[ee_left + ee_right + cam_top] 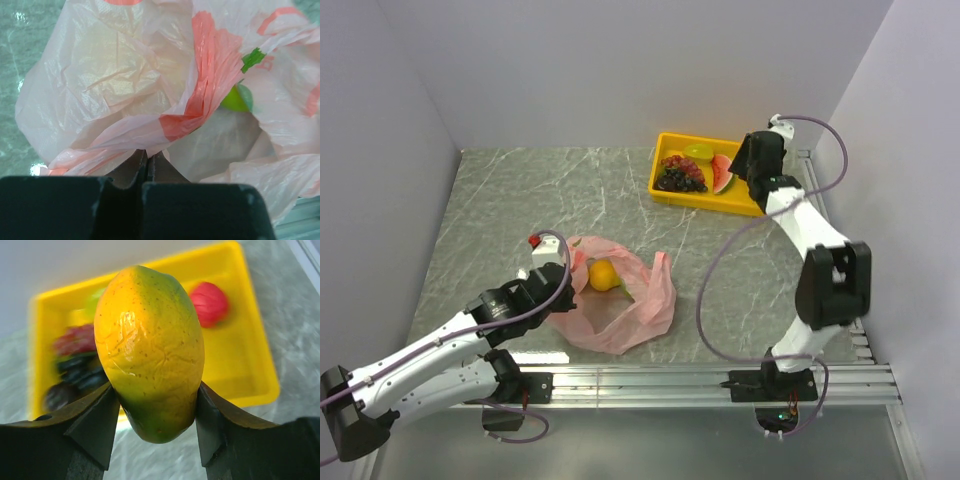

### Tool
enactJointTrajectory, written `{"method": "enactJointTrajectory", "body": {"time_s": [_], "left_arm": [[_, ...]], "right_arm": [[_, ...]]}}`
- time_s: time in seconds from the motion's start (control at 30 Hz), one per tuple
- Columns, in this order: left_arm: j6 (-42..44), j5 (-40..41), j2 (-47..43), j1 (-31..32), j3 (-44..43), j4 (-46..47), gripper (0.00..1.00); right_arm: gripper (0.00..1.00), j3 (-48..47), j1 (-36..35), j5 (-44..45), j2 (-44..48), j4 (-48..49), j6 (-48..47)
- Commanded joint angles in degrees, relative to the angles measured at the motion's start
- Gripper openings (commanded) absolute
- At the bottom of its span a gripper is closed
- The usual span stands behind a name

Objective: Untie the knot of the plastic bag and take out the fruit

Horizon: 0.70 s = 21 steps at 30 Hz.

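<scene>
The pink plastic bag lies on the table with its mouth gaping, and an orange fruit shows inside. No knot shows in any view. My left gripper is at the bag's left rim. In the left wrist view that gripper is shut on a fold of the plastic bag, and a green fruit peeks from inside. My right gripper hovers at the tray's right end. In the right wrist view it is shut on a yellow-green, mango-like fruit.
The yellow tray at the back right holds a dark grape bunch, a watermelon slice and a pale green piece. Under the mango the tray appears blurred. Walls close the table on the left, back and right.
</scene>
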<state>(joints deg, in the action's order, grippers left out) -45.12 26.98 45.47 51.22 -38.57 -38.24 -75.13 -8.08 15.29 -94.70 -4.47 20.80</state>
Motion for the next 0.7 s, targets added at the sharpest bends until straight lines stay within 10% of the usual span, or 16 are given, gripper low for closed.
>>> {"method": "enactJointTrajectory", "body": {"time_s": [0.0, 0.13, 0.23, 0.27, 0.37, 0.67], "left_arm": [[1.18, -0.97, -1.53, -0.25, 0.25, 3.61, 0.01], [1.09, 0.35, -1.79, -0.33, -0.28, 3.08, 0.01], [1.18, 0.35, -2.06, -0.33, -0.19, 3.35, 0.01], [1.18, 0.26, -2.06, -0.33, -0.19, 3.43, 0.01], [0.92, 0.44, -2.14, -0.33, -0.28, 3.17, 0.0], [0.91, 0.26, -2.06, -0.33, -0.11, 3.43, 0.01]], "right_arm": [[0.04, -10.52, 2.71, 3.78, -8.73, -9.32, 4.34], [0.15, -17.57, 3.85, 5.63, -17.18, -13.28, 5.74], [0.42, -21.35, 4.65, 5.63, -21.31, -16.0, 7.5], [0.69, -21.81, 4.82, 5.54, -22.36, -16.79, 8.2], [0.9, -21.55, 4.74, 5.37, -22.2, -16.71, 8.73], [0.94, -14.96, 1.32, 2.83, -11.15, -13.11, 2.6]]}}
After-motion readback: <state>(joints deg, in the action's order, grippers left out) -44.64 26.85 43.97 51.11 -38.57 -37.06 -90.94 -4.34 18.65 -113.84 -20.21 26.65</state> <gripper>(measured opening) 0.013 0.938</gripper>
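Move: In the yellow tray, the bare floor where the mango held in the right hand will go lies some 7 cm ahead of that hand, 4 cm to its right and about 15 cm below. From the hand, the pomegranate is roughly 14 cm ahead and 9 cm right, the watermelon slice 12 cm ahead and 2 cm right, the grapes 11 cm ahead and 8 cm left. From the left hand, that spot is about 36 cm ahead, 39 cm right and 8 cm below. Lowering the mango towards the tray floor, the right hand sinks about 11 cm while reaching 4 cm forward and as far right, its fingers tipping some 20 degrees further down and turning about 10 degrees clockwise. Near the bottom the fingers open wide and let go of the mango beside the watermelon slice; the hand then backs up about 2 cm. ##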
